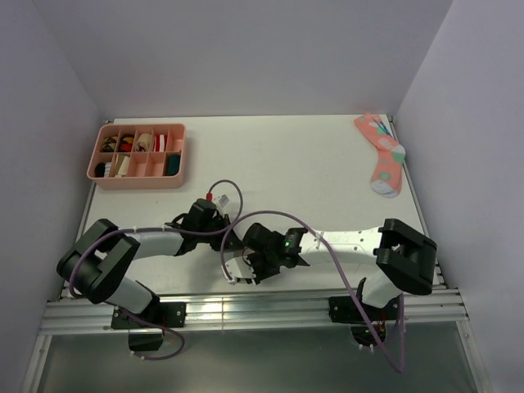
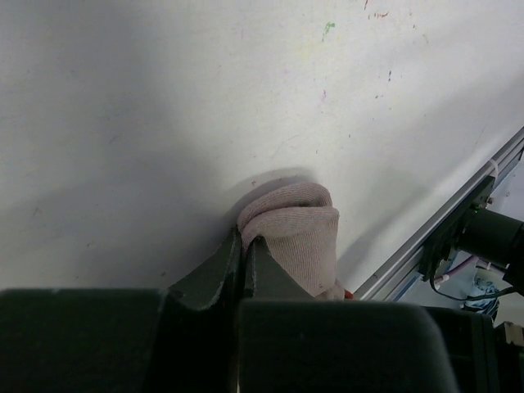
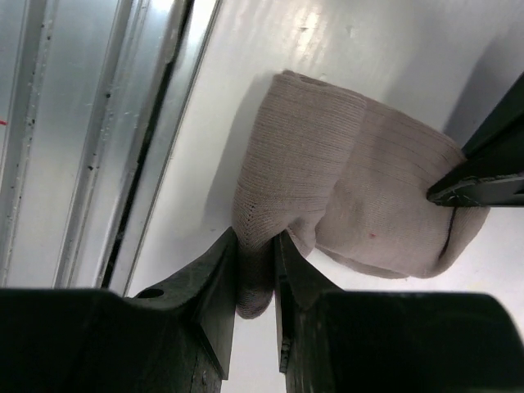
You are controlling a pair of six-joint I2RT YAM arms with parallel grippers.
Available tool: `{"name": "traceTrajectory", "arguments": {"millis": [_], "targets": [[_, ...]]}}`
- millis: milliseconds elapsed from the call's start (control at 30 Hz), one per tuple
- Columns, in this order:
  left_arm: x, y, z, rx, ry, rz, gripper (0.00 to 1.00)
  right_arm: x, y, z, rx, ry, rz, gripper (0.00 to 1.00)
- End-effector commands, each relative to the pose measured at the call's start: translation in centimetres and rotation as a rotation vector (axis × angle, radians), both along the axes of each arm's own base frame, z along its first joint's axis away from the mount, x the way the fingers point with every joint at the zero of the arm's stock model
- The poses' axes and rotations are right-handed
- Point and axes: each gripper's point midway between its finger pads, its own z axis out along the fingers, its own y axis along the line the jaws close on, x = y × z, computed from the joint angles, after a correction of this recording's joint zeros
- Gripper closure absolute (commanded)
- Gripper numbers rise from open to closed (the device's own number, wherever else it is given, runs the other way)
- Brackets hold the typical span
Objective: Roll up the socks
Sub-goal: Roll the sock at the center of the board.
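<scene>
One of the socks, taupe-brown [image 2: 299,229], lies bunched and partly rolled on the white table close to the front rail. My left gripper [image 2: 244,242] is shut on a fold at the roll's edge. From the other side, my right gripper [image 3: 258,246] is shut on a hanging fold of the same sock [image 3: 344,180]. The left fingertips [image 3: 483,184] show at the right of the right wrist view, pinching the cloth. In the top view both grippers, left [image 1: 223,232] and right [image 1: 246,262], meet at the front centre and hide the sock.
A pink compartment tray [image 1: 135,182] holding small items stands at the back left. A coral-pink spotted sock [image 1: 383,155] lies at the back right. The aluminium rail [image 1: 246,307] runs along the front edge, just beside the held sock. Walls close in the table's sides.
</scene>
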Motion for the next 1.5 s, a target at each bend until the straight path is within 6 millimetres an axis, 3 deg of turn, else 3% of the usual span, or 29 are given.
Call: {"name": "traceTrajectory", "arguments": {"millis": [0, 433, 633, 767, 867, 1200, 1467], "targets": [[0.7, -0.7, 0.5, -0.022, -0.064, -0.036, 1.00, -0.6, 0.2, 0.6, -0.003, 0.155, 0.000, 0.78], [2.1, -1.5, 1.6, -0.056, -0.119, -0.015, 0.99, -1.3, -0.7, 2.1, -0.110, 0.596, -0.050, 0.78], [2.8, -1.7, 1.6, -0.060, -0.127, 0.006, 0.98, 0.0, -0.2, 2.0, -0.124, 0.718, -0.155, 0.78], [3.0, -1.7, 1.5, -0.062, -0.136, 0.015, 0.95, 0.1, 0.1, 0.6, -0.189, 0.811, -0.209, 0.78], [2.9, -1.5, 1.9, -0.065, -0.154, 0.012, 0.91, 0.6, 0.4, -0.1, -0.222, 0.842, -0.252, 0.78], [2.9, 0.2, 1.8, -0.001, -0.207, 0.040, 0.59, 1.9, 0.7, -2.1, -0.291, 0.886, -0.370, 0.79], [2.8, 2.7, 1.1, 0.060, -0.217, 0.155, 0.55, 3.1, 0.6, -3.3, -0.327, 0.885, -0.451, 0.80]]}}
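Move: Both hands already grip the beige sock. Its middle lies about 6 cm back and 1 cm to the right of the left hand, which pinches its far edge. From the right hand, which holds the fold nearest the robot, the sock's middle is roughly 4 cm ahead and 4 cm to the left. It sits some 1 cm lower than either hand. The table's near edge is about 4 cm straight back from the right hand. Rolling forward by about 50 degrees around its own leftward-pointing fingers, the right hand turns the pinched fold towards the sock's far edge, first easing slightly forward, then sliding some 3 cm left, its grip kept throughout. The left hand first keeps its pinch nearly in place, then opens and draws away forward and left, about 5 cm. ##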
